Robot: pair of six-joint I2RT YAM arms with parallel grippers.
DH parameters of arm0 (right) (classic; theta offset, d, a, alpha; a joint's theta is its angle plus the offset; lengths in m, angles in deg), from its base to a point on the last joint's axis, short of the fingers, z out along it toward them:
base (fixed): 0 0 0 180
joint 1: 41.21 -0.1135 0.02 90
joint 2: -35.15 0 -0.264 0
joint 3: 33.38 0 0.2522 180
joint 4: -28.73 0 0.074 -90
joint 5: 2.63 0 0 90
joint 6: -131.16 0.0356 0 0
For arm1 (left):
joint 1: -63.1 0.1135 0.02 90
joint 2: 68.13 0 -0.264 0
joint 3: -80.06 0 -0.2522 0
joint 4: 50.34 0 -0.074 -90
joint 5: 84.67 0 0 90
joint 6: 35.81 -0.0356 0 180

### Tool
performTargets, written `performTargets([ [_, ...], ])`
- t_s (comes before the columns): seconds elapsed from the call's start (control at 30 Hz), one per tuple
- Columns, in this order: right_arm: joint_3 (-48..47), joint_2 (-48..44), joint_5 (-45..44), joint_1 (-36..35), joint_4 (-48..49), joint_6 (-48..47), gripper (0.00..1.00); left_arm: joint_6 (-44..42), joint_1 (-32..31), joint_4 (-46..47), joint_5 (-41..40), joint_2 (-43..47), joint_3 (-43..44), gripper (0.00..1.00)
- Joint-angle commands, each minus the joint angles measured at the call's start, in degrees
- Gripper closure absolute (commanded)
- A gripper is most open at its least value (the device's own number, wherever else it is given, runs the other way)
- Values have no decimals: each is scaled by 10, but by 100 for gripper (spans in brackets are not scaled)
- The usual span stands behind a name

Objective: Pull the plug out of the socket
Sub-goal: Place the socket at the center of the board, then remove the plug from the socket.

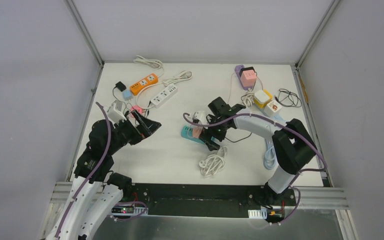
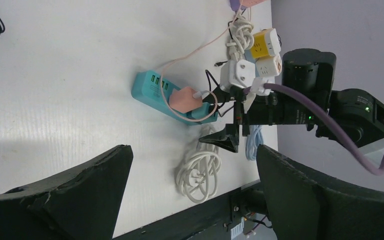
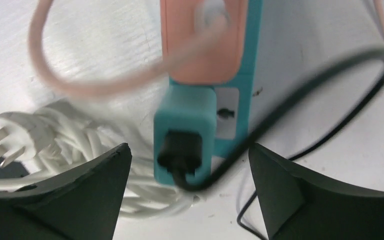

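Observation:
A teal socket strip (image 1: 187,133) lies mid-table with a pink plug (image 1: 196,131) sitting on top of it, its pink cord looping away. My right gripper (image 1: 209,135) hangs just over the strip's near end, open. In the right wrist view the fingers (image 3: 80,190) straddle a teal plug with a black cord (image 3: 180,150) at the teal socket's end; the pink plug (image 3: 200,45) lies beyond the tips, untouched. My left gripper (image 1: 147,126) is open at the table's left, holding nothing. The left wrist view shows the socket (image 2: 152,90) and plug (image 2: 182,99) far ahead of the left gripper (image 2: 192,148).
A coiled white cable (image 1: 213,162) lies right in front of the socket, and a light blue cable (image 1: 270,152) to the right. Orange (image 1: 144,84) and white (image 1: 163,96) power strips sit back left. A purple strip (image 1: 246,76) and yellow cube adapter (image 1: 262,98) sit back right.

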Motion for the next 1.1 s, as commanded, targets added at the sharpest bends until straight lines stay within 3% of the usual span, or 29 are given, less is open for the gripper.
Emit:
performTargets([
  [0.0, 1, -71, 75, 32, -40, -14, 9, -19, -4, 62, 33, -15, 0, 2],
  [0.13, 13, -105, 135, 69, -69, -31, 8, -32, -16, 96, 46, -45, 2, 2],
  [0.27, 32, -144, 211, 113, -97, -50, 8, -77, -73, 142, 24, -89, 7, 3],
  [0.5, 48, -169, 303, 170, -96, -31, 10, -293, -236, 220, -52, -207, 21, 2],
  [0.73, 69, -160, 327, 191, -41, 26, 10, -490, -243, 245, -31, -340, 53, 1],
  [0.83, 76, -157, 324, 193, -23, 39, 10, -518, -242, 234, -29, -388, 85, 1],
  [1.07, 83, -156, 329, 200, -9, 51, 10, -582, -232, 234, 92, -464, 114, 1],
])
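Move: Just beside the right fingers, about 1 cm ahead and 1 cm left, is the teal adapter with the black lead. The teal socket's middle lies roughly 5 cm left and 3 cm ahead, the pink plug 6 cm left and 4 cm ahead, and the white cord bundle some 8 cm straight back. From the left hand the socket is about 17 cm right, 7 cm ahead and 23 cm below; the white power strip is 23 cm ahead and 2 cm right. Swinging in to the right by about 14 cm, then also sinking some 9 cm and reaching a little forward, the open left hand nears the teal socket's left part, its fingers turning rightward and dipping. The open right hand rises about 7 cm and draws right, slightly back, clear of the teal adapter, tilting some 30 degrees so its fingers point more leftward. ##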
